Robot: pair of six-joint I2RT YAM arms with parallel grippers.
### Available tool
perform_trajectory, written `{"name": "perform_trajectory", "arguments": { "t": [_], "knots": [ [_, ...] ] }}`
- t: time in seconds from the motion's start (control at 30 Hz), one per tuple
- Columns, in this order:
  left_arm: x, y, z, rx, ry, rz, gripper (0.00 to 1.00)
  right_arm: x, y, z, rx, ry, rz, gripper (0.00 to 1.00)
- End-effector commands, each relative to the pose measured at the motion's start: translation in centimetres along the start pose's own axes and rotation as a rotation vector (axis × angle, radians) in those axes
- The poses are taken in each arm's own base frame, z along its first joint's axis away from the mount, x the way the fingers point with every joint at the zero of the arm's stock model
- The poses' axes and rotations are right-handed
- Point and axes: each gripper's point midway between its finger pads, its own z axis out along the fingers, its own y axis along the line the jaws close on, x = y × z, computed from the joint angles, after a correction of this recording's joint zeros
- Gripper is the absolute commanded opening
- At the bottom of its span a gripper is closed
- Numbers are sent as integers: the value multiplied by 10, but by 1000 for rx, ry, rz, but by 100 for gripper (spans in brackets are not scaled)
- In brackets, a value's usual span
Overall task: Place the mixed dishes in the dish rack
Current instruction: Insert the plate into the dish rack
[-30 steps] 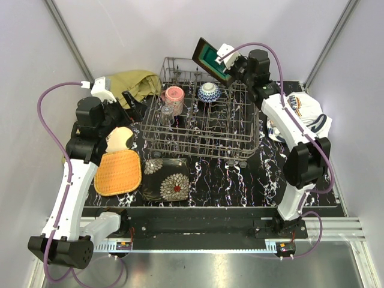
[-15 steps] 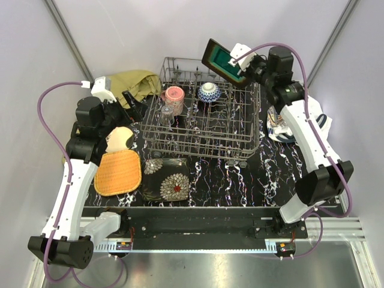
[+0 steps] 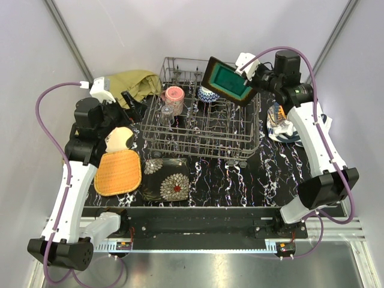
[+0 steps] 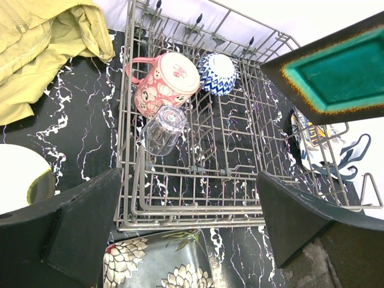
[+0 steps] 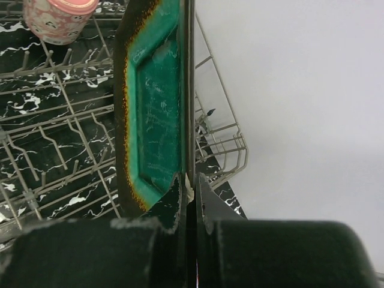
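Note:
The teal square plate (image 3: pixel 228 82) (image 5: pixel 155 102) (image 4: pixel 339 75) hangs tilted on edge above the back right corner of the dish rack (image 3: pixel 198 151) (image 4: pixel 198 210) (image 5: pixel 216 129). My right gripper (image 3: pixel 243 76) (image 5: pixel 189 186) is shut on the plate's rim. Inside the rack lie a pink cup (image 3: pixel 174 96) (image 4: pixel 163 81), a clear glass (image 3: pixel 166 114) (image 4: pixel 163 127) and a blue patterned bowl (image 3: pixel 207 94) (image 4: pixel 217 73). My left gripper (image 3: pixel 129 102) (image 4: pixel 189 228) stands open and empty, left of the rack. The orange plate (image 3: pixel 118 172), cream plate (image 3: pixel 120 138) and dark floral plate (image 3: pixel 166 179) (image 4: pixel 156 267) lie on the table.
An olive-yellow cloth (image 3: pixel 135 84) (image 4: pixel 42 48) is bunched behind the left gripper. A white printed cloth (image 3: pixel 287 126) lies right of the rack, under the right arm. The table is black marble; pale walls close in on three sides.
The right arm has swung its elbow out to the right, and the teal plate has come rightward and toward the rack's front. The left arm has not moved.

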Motion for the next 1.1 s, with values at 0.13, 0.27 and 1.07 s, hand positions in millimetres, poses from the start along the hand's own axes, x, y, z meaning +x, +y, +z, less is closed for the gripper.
{"name": "perform_trajectory", "arguments": {
  "t": [0.13,0.27,1.07],
  "knots": [
    [-12,-6,-4,28,-52,15,99,-74,-65,-38,184,-189,-178,0],
    [-12,-4,-2,20,-49,16,99,-66,-58,-26,133,-172,-196,0],
    [-2,1,9,19,-20,16,99,-13,-18,31,-12,-25,-237,0]
  ]
}}
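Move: The slot meant for the plate, in the rack's right part, lies about 27 cm below your right gripper, some 5 cm to its left and 2 cm farther out. The blue-white bowl stands about 11 cm left and 7 cm ahead of that gripper, with the pink mug roughly 24 cm left and 6 cm ahead. From your left gripper the slot is about 30 cm to the right, 12 cm ahead and 24 cm down. Keep the green plate pinched by its edge in the right gripper and lower it about 7 cm towards the tines, easing some 2 cm forward on the way. As it sinks, roll the hand's left side down and tip the fingers downward by roughly 10 degrees each, with a slight counter-clockwise turn, to square the plate to the rack. ##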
